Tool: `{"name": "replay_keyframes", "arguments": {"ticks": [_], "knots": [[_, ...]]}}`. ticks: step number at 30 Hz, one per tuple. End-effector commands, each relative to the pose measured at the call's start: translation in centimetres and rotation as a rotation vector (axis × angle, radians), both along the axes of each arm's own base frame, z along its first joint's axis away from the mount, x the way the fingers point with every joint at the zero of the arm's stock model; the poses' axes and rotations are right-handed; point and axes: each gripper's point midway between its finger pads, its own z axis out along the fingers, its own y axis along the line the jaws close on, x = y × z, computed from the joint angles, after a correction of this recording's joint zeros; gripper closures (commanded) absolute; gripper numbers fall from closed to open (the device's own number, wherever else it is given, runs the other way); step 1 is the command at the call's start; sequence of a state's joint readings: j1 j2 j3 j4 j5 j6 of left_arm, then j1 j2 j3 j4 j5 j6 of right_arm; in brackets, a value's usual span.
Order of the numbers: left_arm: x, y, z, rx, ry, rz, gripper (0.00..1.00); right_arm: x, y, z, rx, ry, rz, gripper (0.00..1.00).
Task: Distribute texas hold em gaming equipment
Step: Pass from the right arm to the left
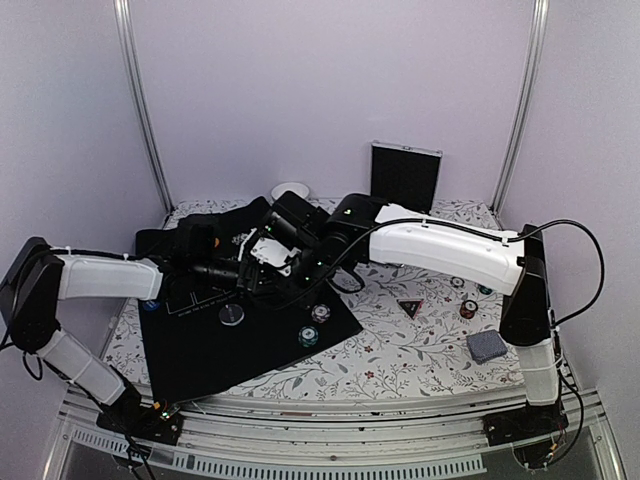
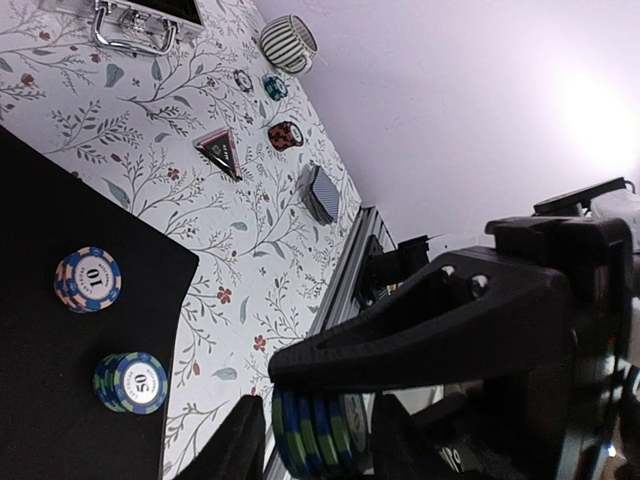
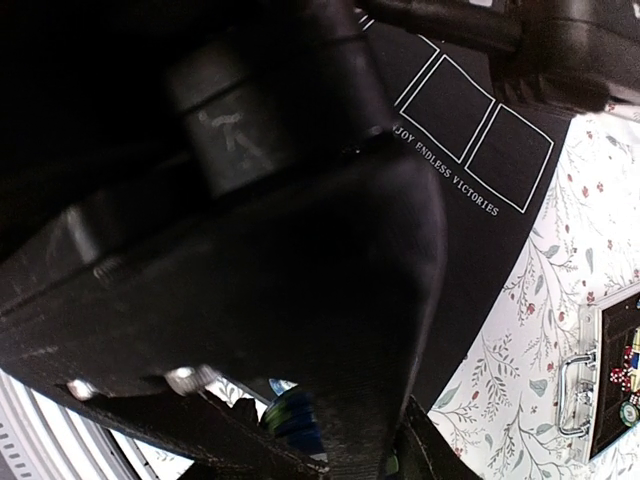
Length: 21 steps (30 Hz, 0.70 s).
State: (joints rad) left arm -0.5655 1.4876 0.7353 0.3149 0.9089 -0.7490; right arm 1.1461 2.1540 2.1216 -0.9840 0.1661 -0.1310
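Over the black mat (image 1: 250,350) my two grippers meet. A stack of blue-green poker chips (image 2: 320,435) sits between the left gripper's (image 2: 318,442) fingers, which press its two faces. The right gripper (image 1: 278,255) grips the same stack, and one of its fingers (image 2: 420,330) crosses over it. In the right wrist view the stack (image 3: 298,415) shows at the right gripper (image 3: 322,432), mostly hidden by the left gripper's body. Three chip stacks (image 1: 320,313) (image 1: 309,335) and a grey button (image 1: 231,315) lie on the mat. The triangular marker (image 1: 410,307), the card deck (image 1: 486,346) and loose chips (image 1: 469,309) lie on the floral cloth.
The open silver-edged black case (image 1: 405,175) stands at the back, with a small white bowl (image 1: 290,190) left of it. The floral cloth (image 1: 400,350) covers the table around the mat. Metal frame posts rise at both back corners.
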Motion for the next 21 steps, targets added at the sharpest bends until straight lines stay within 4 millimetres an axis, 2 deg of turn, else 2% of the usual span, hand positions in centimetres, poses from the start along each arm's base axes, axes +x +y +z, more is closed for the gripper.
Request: {"name": "replay_keyframes", "arguments": {"ticks": [1,6,8,14,15,18,21], "knots": [[-1.6,-1.2,-0.2,0.01,0.002,-0.08,0.63,2.1,0.9,2.5,0.069,-0.095,-0.059,0.98],[-1.6,-1.5,-0.4,0.014,0.004,-0.088,0.85,1.9,1.1,3.0,0.092,-0.094,-0.053,0.98],[-1.6,-1.6,-0.2,0.012,-0.002,-0.09,0.98,2.1,1.0,3.1,0.093,-0.099,-0.056,0.98],[-1.2,-1.2,-0.3,0.026,-0.011,-0.051,1.0,2.0,0.7,2.7,0.088,-0.103,-0.061,0.97],[-0.9,-1.1,-0.4,0.036,-0.012,-0.033,1.0,2.1,0.6,2.6,0.085,-0.104,-0.067,0.9],[0.6,0.1,-0.7,0.066,-0.021,0.058,1.0,2.5,0.1,2.6,0.074,-0.126,-0.097,0.41],[2.6,2.6,-0.6,0.082,-0.022,0.185,1.0,3.1,-0.7,2.7,0.063,-0.156,-0.14,0.06]]}}
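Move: The blue-green chip stack, already in the right fingers, sits between the left pads, practically at both hand points. On the mat some 13 cm below, the 50-chip stack stands about 4 cm to the left hand's right and roughly level with it. The 10-chip stack is about 6 cm right and 5 cm ahead, and a clear disc some 12 cm left and 5 cm ahead. The left fingers shut the rest of the way onto the chip stack and keep it pinched while the right fingers still hold it; only at the very end do the right fingers spring open and let go. Meanwhile both hands creep forward together, just over 1 cm, the right wrist tilting about 5 degrees. ##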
